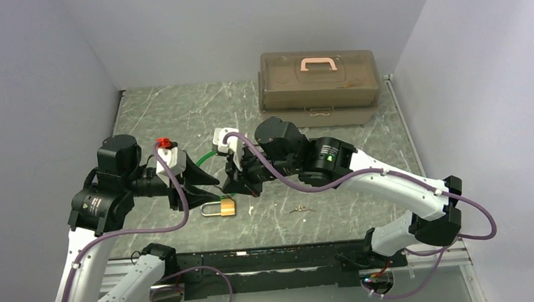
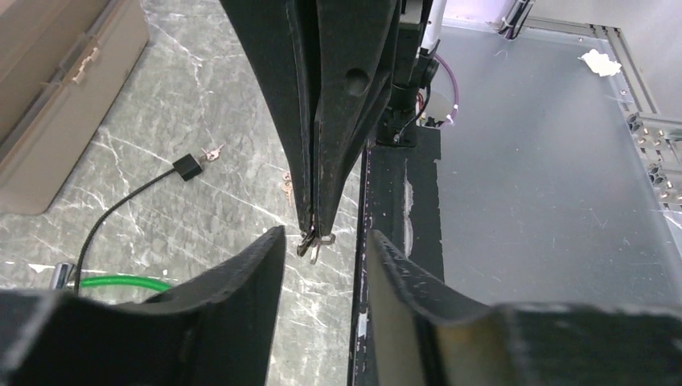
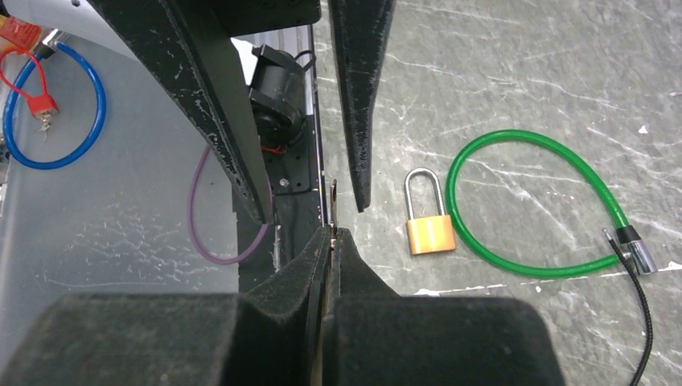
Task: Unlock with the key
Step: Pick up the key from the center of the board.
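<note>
My right gripper (image 3: 331, 232) is shut on the key (image 3: 333, 199), whose thin silver blade sticks out past the fingertips. In the left wrist view the key (image 2: 315, 241) hangs from those shut black fingers with a small ring beside it. It sits in the gap between the fingers of my left gripper (image 2: 322, 237), which is open and not touching it. The two grippers meet tip to tip above the table (image 1: 178, 114), left gripper (image 1: 214, 189) facing right gripper (image 1: 233, 187). The brass padlock (image 1: 222, 208) (image 3: 428, 225) lies flat just below them, its silver shackle closed.
A green cable loop (image 3: 531, 201) lies beside the padlock, its ends meeting at a silver lock barrel. Loose keys (image 1: 299, 209) lie right of the padlock. A brown toolbox (image 1: 318, 85) stands at the back. A blue loop (image 3: 52, 104) lies off the table's near edge.
</note>
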`<state>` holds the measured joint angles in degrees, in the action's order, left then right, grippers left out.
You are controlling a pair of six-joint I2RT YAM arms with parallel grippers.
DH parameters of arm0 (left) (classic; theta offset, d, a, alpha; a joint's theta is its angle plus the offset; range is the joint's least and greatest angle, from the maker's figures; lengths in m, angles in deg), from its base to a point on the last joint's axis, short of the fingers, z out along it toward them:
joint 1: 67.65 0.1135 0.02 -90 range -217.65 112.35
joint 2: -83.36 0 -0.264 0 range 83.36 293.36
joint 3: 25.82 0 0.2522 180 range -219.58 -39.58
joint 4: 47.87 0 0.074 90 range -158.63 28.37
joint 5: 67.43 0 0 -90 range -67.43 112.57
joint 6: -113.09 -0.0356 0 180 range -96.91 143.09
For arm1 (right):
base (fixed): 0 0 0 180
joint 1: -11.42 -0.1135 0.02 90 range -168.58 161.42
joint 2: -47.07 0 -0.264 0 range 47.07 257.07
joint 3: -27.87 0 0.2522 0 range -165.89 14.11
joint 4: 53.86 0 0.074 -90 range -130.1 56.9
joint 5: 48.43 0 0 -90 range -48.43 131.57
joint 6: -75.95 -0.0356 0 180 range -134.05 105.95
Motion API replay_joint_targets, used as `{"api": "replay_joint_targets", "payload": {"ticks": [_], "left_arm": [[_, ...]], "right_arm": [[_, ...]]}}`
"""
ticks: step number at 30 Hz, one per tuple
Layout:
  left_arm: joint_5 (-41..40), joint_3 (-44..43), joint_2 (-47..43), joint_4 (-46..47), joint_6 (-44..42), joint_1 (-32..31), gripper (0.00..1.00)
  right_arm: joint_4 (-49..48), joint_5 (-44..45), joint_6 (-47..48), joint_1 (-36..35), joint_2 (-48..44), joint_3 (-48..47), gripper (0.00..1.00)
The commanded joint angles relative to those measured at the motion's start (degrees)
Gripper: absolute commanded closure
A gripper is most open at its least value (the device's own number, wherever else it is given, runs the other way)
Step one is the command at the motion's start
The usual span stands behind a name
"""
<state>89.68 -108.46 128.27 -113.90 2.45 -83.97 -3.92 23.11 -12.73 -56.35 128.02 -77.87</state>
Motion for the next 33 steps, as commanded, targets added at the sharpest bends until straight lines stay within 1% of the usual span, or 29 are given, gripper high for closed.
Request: {"api": "replay_joint_targets", "payload": {"ticks": [1,6,8,10,15,17,20,25,27,28,30,31,32,33], "left_arm": [[2.4,-1.2,-0.2,2.5,2.2,0.0,0.59],[2.8,-2.3,1.5,-0.5,0.8,0.0,0.81],[2.2,-2.3,1.7,-0.7,0.9,0.0,0.92],[1.8,-2.6,2.1,-1.8,0.4,0.0,1.00],[1.7,-3.8,3.2,-3.3,0.7,0.0,1.00],[1.9,-3.9,2.8,-2.1,2.0,0.0,1.00],[2.0,-3.5,2.2,-0.2,4.0,0.0,1.00],[1.4,-5.0,2.5,-1.4,2.8,0.0,1.00],[1.6,-4.7,2.1,-0.1,3.9,0.0,1.00],[1.7,-4.6,1.9,0.4,4.5,0.0,1.00],[1.8,-4.6,1.7,1.3,5.5,0.0,1.00],[1.8,-4.5,1.6,1.6,5.8,0.0,1.00],[2.0,-4.6,1.6,1.5,5.9,0.0,1.00],[2.3,-4.7,1.7,1.4,6.0,0.0,1.00]], "right_arm": [[-0.7,-0.3,0.5,-0.6,0.4,-3.1,1.00],[-0.9,0.5,0.5,-1.0,0.5,-3.7,1.00],[-1.1,0.8,0.4,-1.1,0.4,-3.8,1.00],[-1.6,0.9,0.4,-1.2,0.1,-3.6,1.00],[-6.3,0.7,-0.8,-1.3,-2.3,0.0,1.00],[-10.6,1.5,-1.2,-1.2,-4.1,4.2,1.00],[-14.7,2.2,-3.6,-0.9,-6.4,8.0,1.00],[-15.2,2.7,-3.9,-0.9,-7.3,8.9,1.00],[-15.4,3.0,-3.9,-0.9,-7.8,9.1,1.00],[-15.8,3.6,-4.0,-0.9,-8.2,9.3,0.91],[-16.8,4.9,-4.4,-0.9,-9.2,10.1,0.55],[-17.8,5.8,-4.9,-0.7,-9.7,10.7,0.43],[-18.9,6.1,-5.4,-0.4,-10.6,11.6,0.38],[-21.2,6.0,-5.9,0.0,-11.5,13.0,0.36]]}}
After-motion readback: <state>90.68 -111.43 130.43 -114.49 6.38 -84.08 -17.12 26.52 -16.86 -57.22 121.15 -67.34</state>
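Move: The key stands in the right hand's closed fingertips, roughly 1 cm to that hand's left and level with it. From the open left hand the key is about 2 cm to the right, at the same height. The padlock lies some 10 cm ahead of the left hand, 4 cm to its left and 33 cm below; the green cable some 20 cm ahead, 4 cm left, equally low. From the right hand the loose keys lie about 8 cm ahead, 18 cm right and 33 cm below. The left fingers pinch shut on the key held out by the right hand, the left hand staying almost in place until it rises about 1 cm late on. The right hand keeps its grip meanwhile, then tips its fingers up some 10 degrees, rises about 1 cm, and opens past half, letting go of the key. ##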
